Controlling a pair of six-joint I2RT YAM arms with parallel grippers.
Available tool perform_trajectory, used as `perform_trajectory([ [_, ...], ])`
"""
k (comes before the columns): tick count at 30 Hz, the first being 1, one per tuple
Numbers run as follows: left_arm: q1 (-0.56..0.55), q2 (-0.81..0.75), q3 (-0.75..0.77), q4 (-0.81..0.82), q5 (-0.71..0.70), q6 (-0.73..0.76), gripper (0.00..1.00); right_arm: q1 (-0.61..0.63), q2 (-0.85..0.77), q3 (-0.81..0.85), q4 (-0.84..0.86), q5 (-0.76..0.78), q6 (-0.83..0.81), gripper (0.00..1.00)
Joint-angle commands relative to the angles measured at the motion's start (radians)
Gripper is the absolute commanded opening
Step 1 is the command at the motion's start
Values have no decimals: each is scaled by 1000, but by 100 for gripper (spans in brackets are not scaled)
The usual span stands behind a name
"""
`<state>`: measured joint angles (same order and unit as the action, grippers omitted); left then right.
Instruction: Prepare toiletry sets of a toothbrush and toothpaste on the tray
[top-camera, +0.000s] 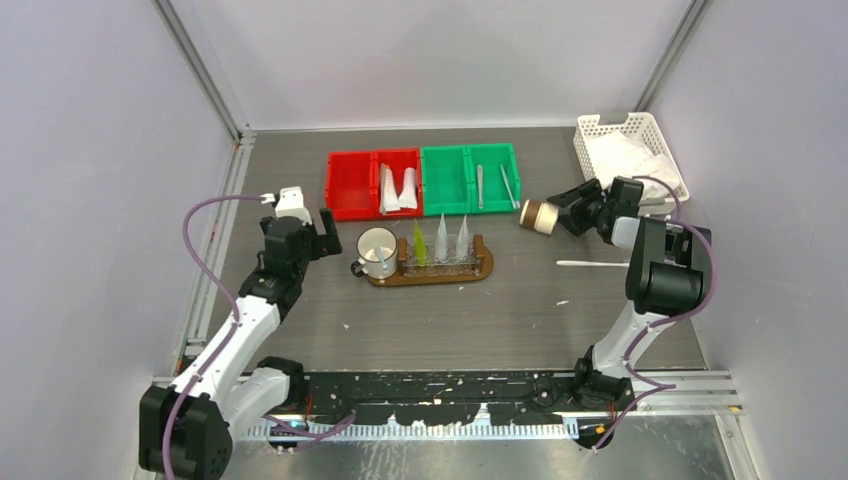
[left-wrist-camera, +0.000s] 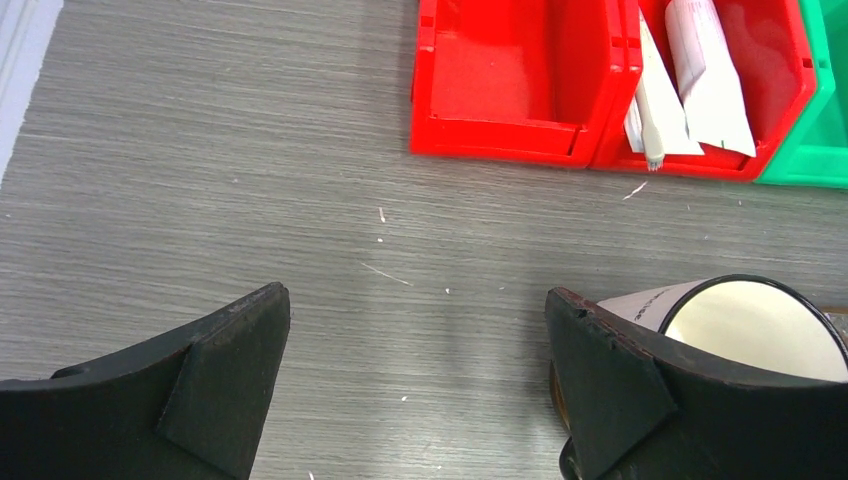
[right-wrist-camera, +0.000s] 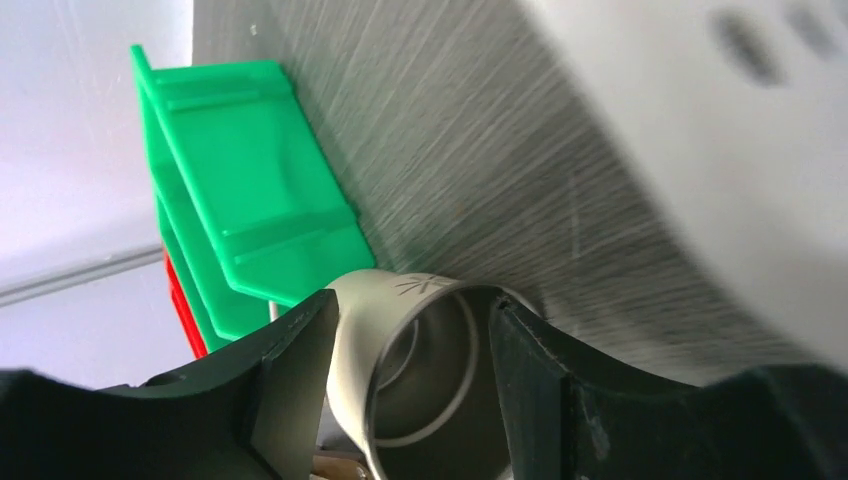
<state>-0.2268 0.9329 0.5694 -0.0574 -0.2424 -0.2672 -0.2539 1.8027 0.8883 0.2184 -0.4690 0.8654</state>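
Observation:
An oval wooden tray (top-camera: 484, 266) holds a white mug (top-camera: 377, 252) and a clear rack with three upright tubes: one yellow-green (top-camera: 420, 245), two whitish (top-camera: 441, 238). Slim pale toothbrushes (top-camera: 480, 186) lie in the green bin (top-camera: 470, 178). Another toothbrush (top-camera: 592, 263) lies on the table at the right. More white tubes (top-camera: 398, 188) lie in the red bin (top-camera: 372, 184). My left gripper (top-camera: 325, 235) (left-wrist-camera: 418, 330) is open over bare table, left of the mug (left-wrist-camera: 750, 320). My right gripper (top-camera: 556, 214) (right-wrist-camera: 412, 340) is closing on a beige cup (top-camera: 540, 215) (right-wrist-camera: 400, 320), tipped on its side beside the green bin (right-wrist-camera: 250, 200).
A white perforated basket (top-camera: 605, 127) with white cloths stands at the back right. The red and green bins line the back of the table. White walls close in both sides.

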Motion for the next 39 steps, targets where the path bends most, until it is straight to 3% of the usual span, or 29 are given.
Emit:
perform_trajectory([
  [1, 0, 7, 30, 39, 21, -17, 100, 23, -34, 27, 68, -55, 35, 61],
  [5, 0, 15, 27, 44, 24, -20, 100, 23, -64, 15, 79, -79, 55, 58],
  [8, 0, 21, 25, 46, 30, -22, 100, 30, -74, 18, 82, -93, 63, 37],
  [11, 0, 27, 24, 48, 39, -29, 100, 33, -75, 33, 60, -116, 63, 10],
  [13, 0, 27, 27, 43, 44, -30, 100, 38, -113, 47, -9, -118, 36, 6],
  [17, 0, 22, 26, 36, 56, -39, 100, 110, -269, 177, -439, 36, -186, 5],
  [20, 0, 20, 22, 31, 68, -47, 100, 237, -310, 321, -721, 200, -329, 5],
  [24, 0, 8, 26, 1, 75, -51, 100, 424, -283, 441, -949, 405, -439, 5],
  [33, 0, -40, 27, -37, 74, -46, 100, 613, -204, 458, -1041, 741, -472, 5],
  [39, 0, -39, 18, -35, 71, -43, 100, 635, -194, 426, -1010, 781, -475, 5],
])
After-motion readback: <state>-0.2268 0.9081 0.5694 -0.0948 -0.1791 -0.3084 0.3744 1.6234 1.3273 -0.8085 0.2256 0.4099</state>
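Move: The cup lies on its side with its mouth towards the open right fingers, its middle about 5 cm to the left, 1 cm back and roughly level. The green tray sits about 23 cm left and 9 cm farther out than the hand, a loose toothbrush some 7 cm right and 10 cm back, the wooden tray about 34 cm left and 11 cm back. For the left hand the cup is roughly 56 cm right and 9 cm ahead. The right fingers close on the cup's rim, one inside the mouth and one outside, while the hand edges a few centimetres left and up. Keeping that pinch, it swings left and up to about 14 cm each way, then comes back some 9 cm towards the base and sinks about 7 cm, the wrist turning roughly 60 degrees overall until the fingers point steeply down. ##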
